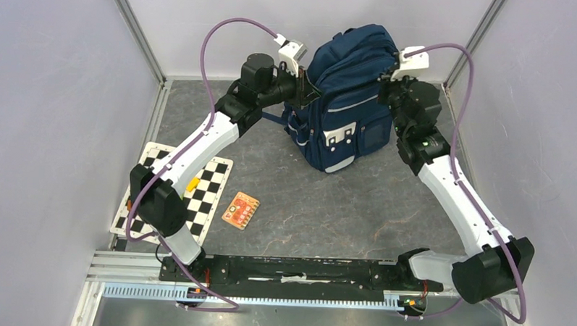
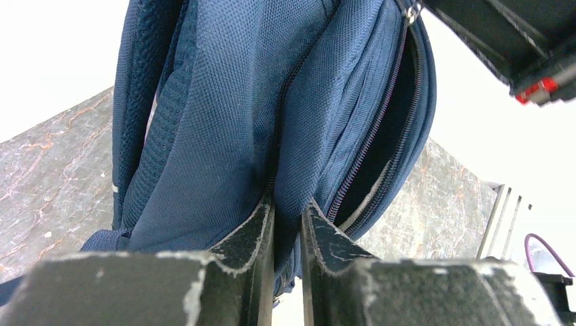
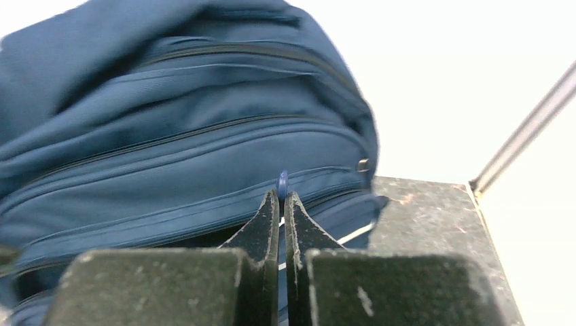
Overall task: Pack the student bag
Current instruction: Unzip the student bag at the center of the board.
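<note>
The student bag (image 1: 343,110), navy blue with grey stripes, stands upright at the back middle of the table. My left gripper (image 1: 303,84) is at its left side. In the left wrist view this gripper (image 2: 287,210) is shut on a fold of the student bag (image 2: 217,122) fabric, beside an unzipped compartment (image 2: 390,136). My right gripper (image 1: 391,78) is at the bag's upper right side. In the right wrist view it (image 3: 282,198) is shut on a small blue zipper pull (image 3: 282,182) against the student bag (image 3: 170,156).
A black-and-white checkerboard (image 1: 206,196) lies at the left with a small yellow piece (image 1: 192,183) on it. An orange card (image 1: 240,210) lies beside it. Pale walls and metal frame posts (image 1: 136,31) enclose the table. A black rail (image 1: 296,270) runs along the near edge.
</note>
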Robot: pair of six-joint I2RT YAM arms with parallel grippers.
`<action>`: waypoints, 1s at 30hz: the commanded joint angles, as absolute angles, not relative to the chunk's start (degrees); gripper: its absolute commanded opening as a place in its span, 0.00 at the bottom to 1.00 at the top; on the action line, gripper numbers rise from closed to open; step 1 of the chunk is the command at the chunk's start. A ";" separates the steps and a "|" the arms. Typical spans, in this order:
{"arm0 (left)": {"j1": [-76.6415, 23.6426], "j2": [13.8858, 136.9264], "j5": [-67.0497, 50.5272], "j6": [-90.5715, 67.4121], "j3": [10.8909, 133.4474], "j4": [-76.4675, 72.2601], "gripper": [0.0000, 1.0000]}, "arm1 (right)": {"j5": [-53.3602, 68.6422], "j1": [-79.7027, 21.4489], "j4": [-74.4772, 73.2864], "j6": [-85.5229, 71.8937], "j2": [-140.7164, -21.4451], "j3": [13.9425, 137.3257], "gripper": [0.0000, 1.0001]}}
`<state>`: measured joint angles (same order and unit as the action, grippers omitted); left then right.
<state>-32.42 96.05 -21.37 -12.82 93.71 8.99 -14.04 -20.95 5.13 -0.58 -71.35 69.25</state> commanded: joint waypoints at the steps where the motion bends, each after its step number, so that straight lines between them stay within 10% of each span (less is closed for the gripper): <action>1: -31.03 93.00 -20.79 -10.38 92.20 10.79 0.02 | -15.42 -14.46 4.41 -1.84 -72.13 72.46 0.00; 4: -31.03 92.31 -19.93 -10.28 92.11 11.87 0.11 | -11.86 -13.55 4.21 -1.68 -72.75 73.17 0.00; 7: -31.03 90.18 -17.75 -9.90 91.13 13.69 0.67 | -8.82 -13.29 4.65 -1.82 -73.11 73.54 0.00; 10: -31.03 84.87 -13.39 -9.09 87.82 16.70 0.99 | -7.14 -13.26 4.91 -2.32 -73.39 73.73 0.00; 21: -32.51 57.15 7.41 -17.04 56.32 36.13 1.00 | -2.03 -12.41 8.52 -6.55 -72.53 68.52 0.00; 30: -43.93 62.51 19.13 -28.64 51.62 45.66 1.00 | -0.22 -11.27 12.09 -9.78 -71.00 63.54 0.00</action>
<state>-39.18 58.67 12.36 -20.93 51.48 42.13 -2.04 -11.81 11.00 -7.44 -72.49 65.84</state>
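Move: The left hand pinches the student bag's left side; the bag's middle is about 7 cm right, 4 cm ahead and 12 cm below. From that hand the orange notebook lies some 23 cm back, 21 cm left and 33 cm down, the chessboard about 20 cm back and 41 cm left at that depth. The right hand, holding the zip pull, has the bag's middle roughly 10 cm left, 3 cm ahead and 16 cm below. Left releases the bag, sweeping some 30 cm left, down, back towards the notebook; right draws zip slightly right. ##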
